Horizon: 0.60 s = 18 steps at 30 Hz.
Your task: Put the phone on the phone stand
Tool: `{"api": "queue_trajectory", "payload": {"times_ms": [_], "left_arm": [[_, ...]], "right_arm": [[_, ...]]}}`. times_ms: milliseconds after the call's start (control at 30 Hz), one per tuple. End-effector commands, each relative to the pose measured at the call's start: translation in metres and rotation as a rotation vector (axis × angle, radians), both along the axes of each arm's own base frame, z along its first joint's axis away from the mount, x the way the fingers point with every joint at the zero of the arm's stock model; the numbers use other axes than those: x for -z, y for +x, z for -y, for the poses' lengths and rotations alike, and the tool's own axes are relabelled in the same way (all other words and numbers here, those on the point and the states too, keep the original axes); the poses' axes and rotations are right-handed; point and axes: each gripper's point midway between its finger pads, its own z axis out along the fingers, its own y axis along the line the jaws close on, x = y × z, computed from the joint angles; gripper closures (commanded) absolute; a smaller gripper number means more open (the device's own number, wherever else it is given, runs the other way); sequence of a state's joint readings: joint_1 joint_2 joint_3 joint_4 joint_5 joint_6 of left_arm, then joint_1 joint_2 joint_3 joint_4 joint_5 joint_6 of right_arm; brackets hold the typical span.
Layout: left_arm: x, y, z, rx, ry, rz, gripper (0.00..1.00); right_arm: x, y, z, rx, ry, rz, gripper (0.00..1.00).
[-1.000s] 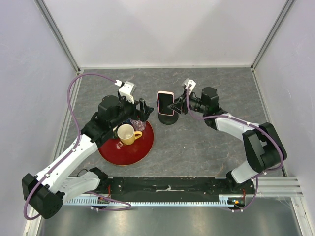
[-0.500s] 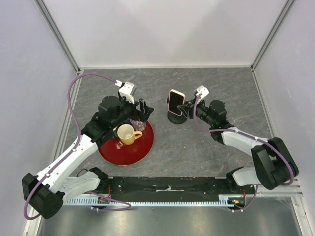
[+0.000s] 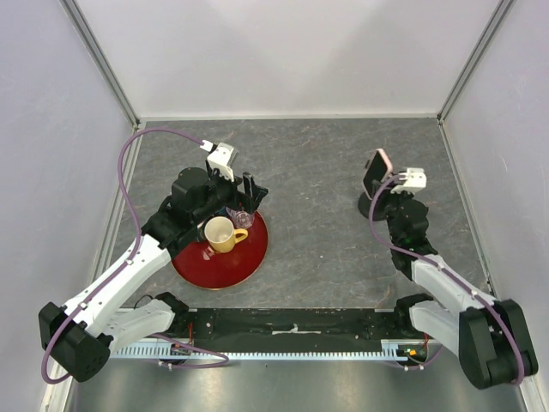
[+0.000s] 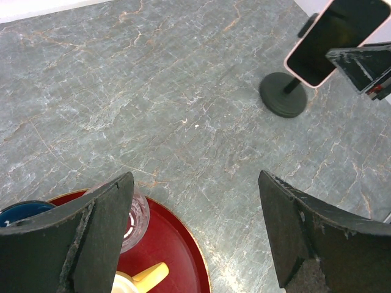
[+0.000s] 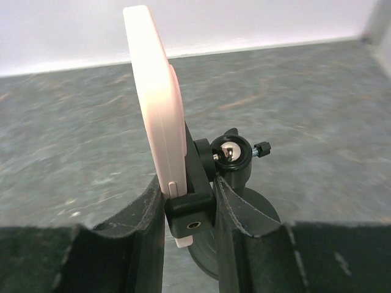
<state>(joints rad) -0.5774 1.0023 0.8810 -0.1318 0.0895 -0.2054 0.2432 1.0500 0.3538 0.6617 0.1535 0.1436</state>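
Observation:
The phone (image 3: pixel 375 172), pink-rimmed with a dark screen, stands on edge in the clamp head of the black phone stand (image 3: pixel 367 204) at the right of the table. In the right wrist view my right gripper (image 5: pixel 188 192) is shut on the phone (image 5: pixel 156 91) and the clamp head (image 5: pixel 192 217) together, one finger on the pink side and the other against the back by the ball joint (image 5: pixel 231 152). The left wrist view shows the phone (image 4: pixel 333 39) above the disc base (image 4: pixel 283 94). My left gripper (image 3: pixel 249 190) hangs open over the tray's far edge, with nothing between its fingers.
A red round tray (image 3: pixel 244 262) lies left of centre with a yellow mug (image 3: pixel 221 233) and a clear glass (image 3: pixel 242 219) on it. A blue cup (image 4: pixel 18 210) shows at the tray's edge. White walls close in the table on three sides.
My right gripper has swung from the table's middle to the right, taking the phone and its stand along. The left arm has not moved.

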Motion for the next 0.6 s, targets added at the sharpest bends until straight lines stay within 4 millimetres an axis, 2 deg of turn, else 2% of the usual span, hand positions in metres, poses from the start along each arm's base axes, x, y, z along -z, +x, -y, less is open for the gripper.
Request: {"api": "queue_trajectory", "payload": {"times_ms": [0, 133, 200, 567], "left_arm": [[-0.008, 0.0, 0.004, 0.011, -0.048, 0.009, 0.12], [-0.008, 0.0, 0.005, 0.012, -0.049, 0.007, 0.12], [-0.009, 0.0, 0.005, 0.012, -0.05, 0.009, 0.12], [-0.006, 0.0, 0.005, 0.012, -0.046, 0.003, 0.12]], "right_arm": [[-0.065, -0.013, 0.066, 0.313, 0.092, 0.224, 1.0], [-0.063, -0.037, 0.111, 0.548, 0.131, 0.226, 1.0], [-0.062, -0.048, 0.125, 0.622, 0.148, 0.229, 1.0], [-0.057, -0.09, 0.174, 0.902, 0.166, 0.237, 1.0]]}}
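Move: My right hand still pinches the phone stand's clamp with the phone in it; the phone's middle is about 4 cm ahead of the fingers, 1 cm left and 4 cm up, the stand's round base some 13 cm below and 2 cm ahead, 1 cm left. I'm taking both to bare tabletop about 18 cm right, 9 cm back and 13 cm below. The right wall stands roughly 27 cm to the right, level with the hand. From my left hand that bare spot is some 52 cm right, 3 cm back and 22 cm below. Keeping my right fingers shut on the clamp and the phone's near edge, I sweep the loaded stand about 15 cm to my right, towards the right wall, drawing back some 7 cm as well and staying level. Along the way I swing the hand about 45 degrees clockwise until the fingers point forward and right, slowing towards the end. ##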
